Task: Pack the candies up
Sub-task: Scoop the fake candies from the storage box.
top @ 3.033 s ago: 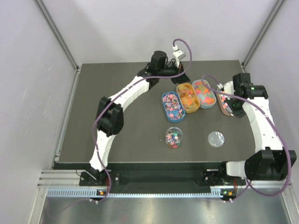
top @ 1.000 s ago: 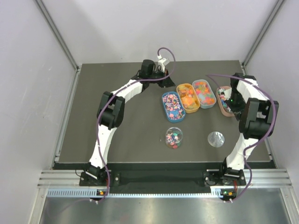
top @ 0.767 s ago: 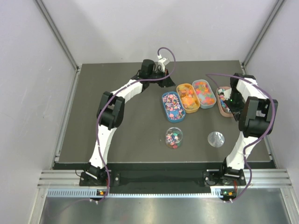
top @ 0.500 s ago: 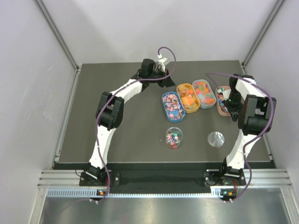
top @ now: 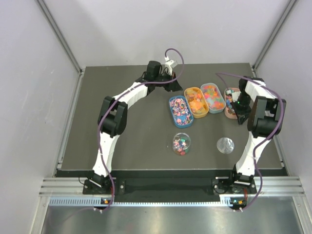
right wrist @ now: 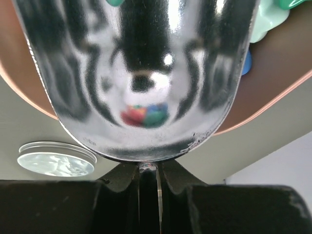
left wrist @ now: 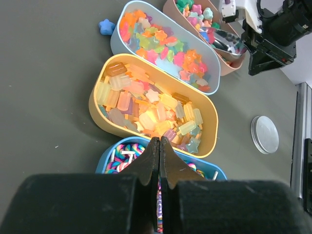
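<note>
The candies fill four oval trays: blue (top: 180, 110), yellow (top: 196, 102), light blue (top: 213, 97) and pink (top: 232, 103). More candies sit in a small clear round cup (top: 182, 144). My left gripper (left wrist: 159, 142) is shut and empty, hovering over the blue tray's (left wrist: 105, 156) far end, with the yellow tray's candies (left wrist: 146, 109) just beyond it. My right gripper (right wrist: 148, 168) is shut on the handle of a metal scoop (right wrist: 136, 73). The scoop's bowl lies in the pink tray (right wrist: 19, 87), and its contents are hidden. The scoop (left wrist: 226, 41) also shows in the left wrist view.
A clear round lid (top: 225, 145) lies on the dark table, right of the cup. One loose blue star candy (left wrist: 106, 27) sits on the table behind the light blue tray (left wrist: 117, 46). The right arm (top: 258, 114) is folded upright by the table's right edge.
The right wrist has come down over the pink tray with the scoop, and its elbow has swung inward. The left arm dropped earlier and its gripper is moving slowly now.
</note>
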Robot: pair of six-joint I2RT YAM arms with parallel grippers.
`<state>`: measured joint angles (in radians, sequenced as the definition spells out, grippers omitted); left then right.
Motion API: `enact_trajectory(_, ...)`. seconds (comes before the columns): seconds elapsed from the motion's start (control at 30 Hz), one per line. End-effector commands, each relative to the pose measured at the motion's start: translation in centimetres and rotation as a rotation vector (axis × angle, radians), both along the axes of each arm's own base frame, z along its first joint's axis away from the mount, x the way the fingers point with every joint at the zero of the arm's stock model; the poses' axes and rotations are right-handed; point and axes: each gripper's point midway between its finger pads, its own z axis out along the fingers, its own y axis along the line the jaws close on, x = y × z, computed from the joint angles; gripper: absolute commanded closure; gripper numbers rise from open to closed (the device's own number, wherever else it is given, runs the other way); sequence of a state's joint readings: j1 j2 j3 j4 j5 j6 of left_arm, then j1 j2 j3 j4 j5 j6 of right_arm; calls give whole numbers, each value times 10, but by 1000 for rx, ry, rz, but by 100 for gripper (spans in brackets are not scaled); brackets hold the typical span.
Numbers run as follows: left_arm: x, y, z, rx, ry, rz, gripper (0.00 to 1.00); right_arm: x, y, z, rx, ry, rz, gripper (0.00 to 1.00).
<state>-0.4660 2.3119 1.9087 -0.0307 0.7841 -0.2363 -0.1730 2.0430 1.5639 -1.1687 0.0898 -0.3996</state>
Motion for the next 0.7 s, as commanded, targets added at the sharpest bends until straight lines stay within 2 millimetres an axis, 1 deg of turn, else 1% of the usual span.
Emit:
enact_trajectory(0.0, -6, -8, 51, -42, -100, -26, 100, 19, 1, 18, 14, -137, -58, 100)
enact_trajectory(0.07, -10, -12, 51, -45, -103, -80, 100, 21, 2, 19, 19, -148, -81, 100)
enact_trajectory(0.1, -5, -17, 53, -53, -115, -98, 100, 22, 5, 19, 34, -151, -90, 100)
enact_trajectory(0.13, -6, -19, 49, -45, -98, -107, 100, 23, 7, 18, 32, -159, -122, 100)
enact_trajectory(0.17, -4, -21, 50, -44, -101, -106, 100, 20, 8, 15, 35, -152, -130, 100)
enact_trajectory(0.23, -1, -28, 52, -61, -104, -108, 100, 18, 12, 11, 32, -140, -129, 100)
enact_trajectory(0.27, 0, -33, 57, -84, -110, -107, 100, 18, 15, 10, 31, -137, -132, 100)
enact_trajectory(0.37, -9, -56, 56, -111, -110, -142, 100, 21, 15, 11, 32, -148, -135, 100)
enact_trajectory(0.4, -16, -72, 53, -126, -109, -180, 100, 21, 15, 12, 28, -149, -135, 100)
enact_trajectory(0.47, -23, -87, 49, -151, -58, -195, 100, 18, 15, 15, 31, -153, -141, 100)
enact_trajectory(0.5, -29, -102, 49, -176, -81, -215, 100, 17, 15, 16, 32, -156, -143, 100)
enact_trajectory(0.57, -39, -116, 46, -176, -98, -237, 100, 17, 15, 15, 42, -156, -149, 100)
enact_trajectory(0.6, -47, -128, 43, -179, -104, -256, 100, 17, 15, 15, 44, -153, -150, 100)
enact_trajectory(0.67, -50, -138, 40, -191, -101, -254, 100, 22, 11, 13, 44, -153, -157, 100)
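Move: My right hand holds the scoop in the pink bin, whose middle is about 8 cm ahead, 3 cm left and 2 cm below. The white bin is some 12 cm ahead and 14 cm left, and the round lid 12 cm back and 8 cm left. From my closed left hand, the pink bin is roughly 28 cm right, 4 cm back and 12 cm lower; nearer are the yellow bin, 9 cm right and 4 back, and the white bin, 18 right and 2 back. I lift my shut left hand about 5 cm, sweep it some 11 cm right over the yellow bin towards the pink one, then sink and draw back a little, turning slightly clockwise. Meanwhile my right hand keeps its grip on the scoop in the pink bin, easing it about 1.5 cm left with a small clockwise turn. ##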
